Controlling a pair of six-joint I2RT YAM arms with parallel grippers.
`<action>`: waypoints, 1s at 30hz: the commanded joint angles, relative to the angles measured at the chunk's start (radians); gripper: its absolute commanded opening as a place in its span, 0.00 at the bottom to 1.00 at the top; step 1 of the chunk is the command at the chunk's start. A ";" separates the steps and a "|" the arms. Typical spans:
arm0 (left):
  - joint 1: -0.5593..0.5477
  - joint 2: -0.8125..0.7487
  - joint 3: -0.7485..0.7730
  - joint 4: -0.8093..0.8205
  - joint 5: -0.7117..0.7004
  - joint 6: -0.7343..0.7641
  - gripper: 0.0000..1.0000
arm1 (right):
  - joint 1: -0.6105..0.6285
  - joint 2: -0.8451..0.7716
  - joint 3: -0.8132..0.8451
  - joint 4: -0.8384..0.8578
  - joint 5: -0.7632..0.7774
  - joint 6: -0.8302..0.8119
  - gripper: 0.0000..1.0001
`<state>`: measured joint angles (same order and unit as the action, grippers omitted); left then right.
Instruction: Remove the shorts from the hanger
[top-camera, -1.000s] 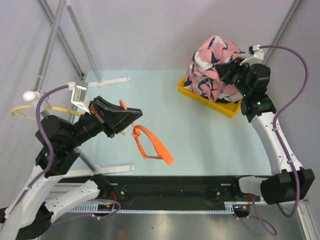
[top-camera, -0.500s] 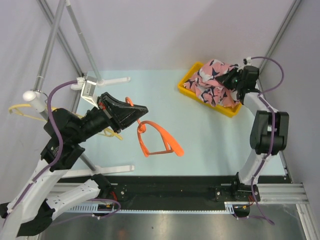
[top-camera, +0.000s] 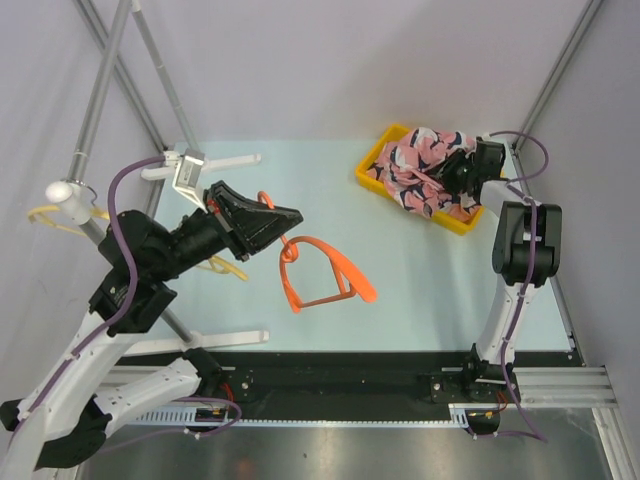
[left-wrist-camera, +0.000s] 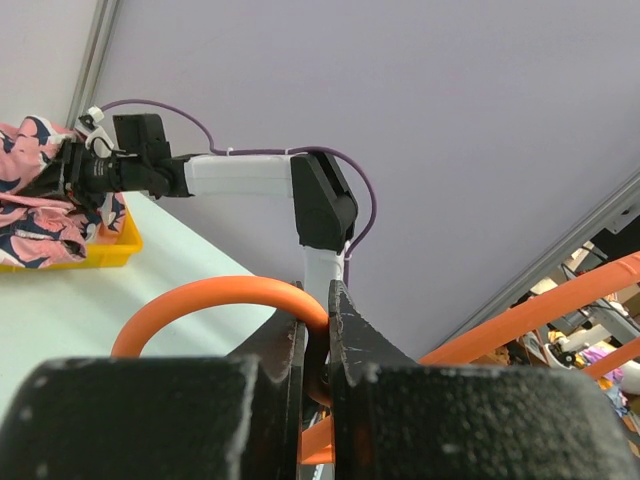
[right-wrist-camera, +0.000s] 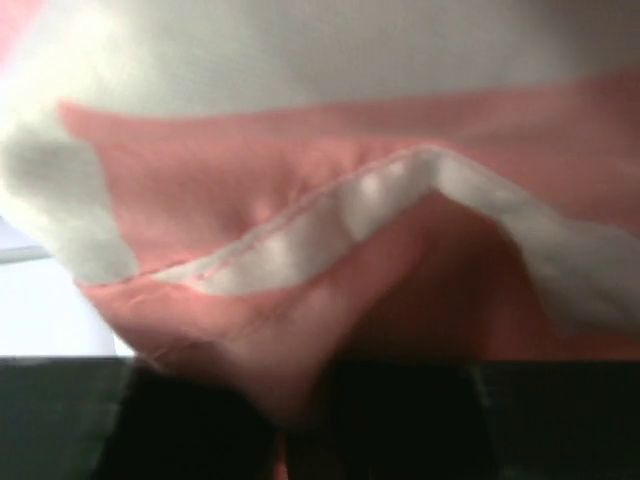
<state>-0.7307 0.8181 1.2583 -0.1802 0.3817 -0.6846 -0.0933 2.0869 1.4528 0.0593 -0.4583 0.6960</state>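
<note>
The pink shark-print shorts (top-camera: 425, 168) lie bunched in the yellow bin (top-camera: 372, 178) at the back right. My right gripper (top-camera: 462, 168) is pressed into them at the bin's right end. In the right wrist view the pink fabric (right-wrist-camera: 330, 180) fills the frame and hangs down between the dark fingers (right-wrist-camera: 420, 420), so the jaw gap is hidden. The bare orange hanger (top-camera: 320, 275) hangs over the table's middle. My left gripper (top-camera: 292, 214) is shut on its hook (left-wrist-camera: 215, 292), which sits pinched between the jaws (left-wrist-camera: 315, 305). The shorts (left-wrist-camera: 40, 200) also show far left in the left wrist view.
A metal rack with slanted poles (top-camera: 110, 70) and white feet (top-camera: 220, 160) stands at the left. A yellow hanger (top-camera: 60, 215) hangs on it beside a white knob (top-camera: 62, 190). The right arm (top-camera: 520, 250) stretches along the table's right edge.
The right arm has lowered the pink shorts from above the bin down into it and reached farther back. The left arm has swung the orange hanger slightly right.
</note>
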 joint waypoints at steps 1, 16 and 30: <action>0.001 0.003 -0.005 0.076 0.019 -0.032 0.00 | -0.006 -0.048 0.110 -0.249 0.027 -0.067 0.47; -0.001 0.085 0.041 0.027 -0.046 0.014 0.00 | 0.041 -0.601 -0.087 -0.682 0.325 -0.254 0.95; 0.001 0.322 0.243 -0.222 -0.329 0.270 0.00 | 0.294 -1.163 -0.128 -0.517 0.006 -0.195 1.00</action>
<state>-0.7307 1.1370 1.4502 -0.3340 0.1761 -0.5262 0.1810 1.0603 1.3090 -0.5781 -0.3439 0.4530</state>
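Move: Well behind the right hand, the orange hanger hangs from the left fingers, its middle about 50 cm back, 33 cm left and some 35 cm higher. The pink shorts are right at the right fingers, their middle about 2 cm ahead, 5 cm left and 4 cm below, over the yellow bin, centred 2 cm ahead, 4 cm left and 7 cm below. From the left hand, the hanger's middle is about 8 cm back, 5 cm right, 4 cm lower. Spreading its already parting fingers wide, the right hand lets go of the shorts and draws back and up out of the yellow bin, some 25 cm each way, veering left towards the orange hanger late on. The left hand keeps its pinch on the hook and, after a slow start, carries the hanger about 10 cm forward, slightly down and right, rolling and turning counter-clockwise some 15 degrees. ##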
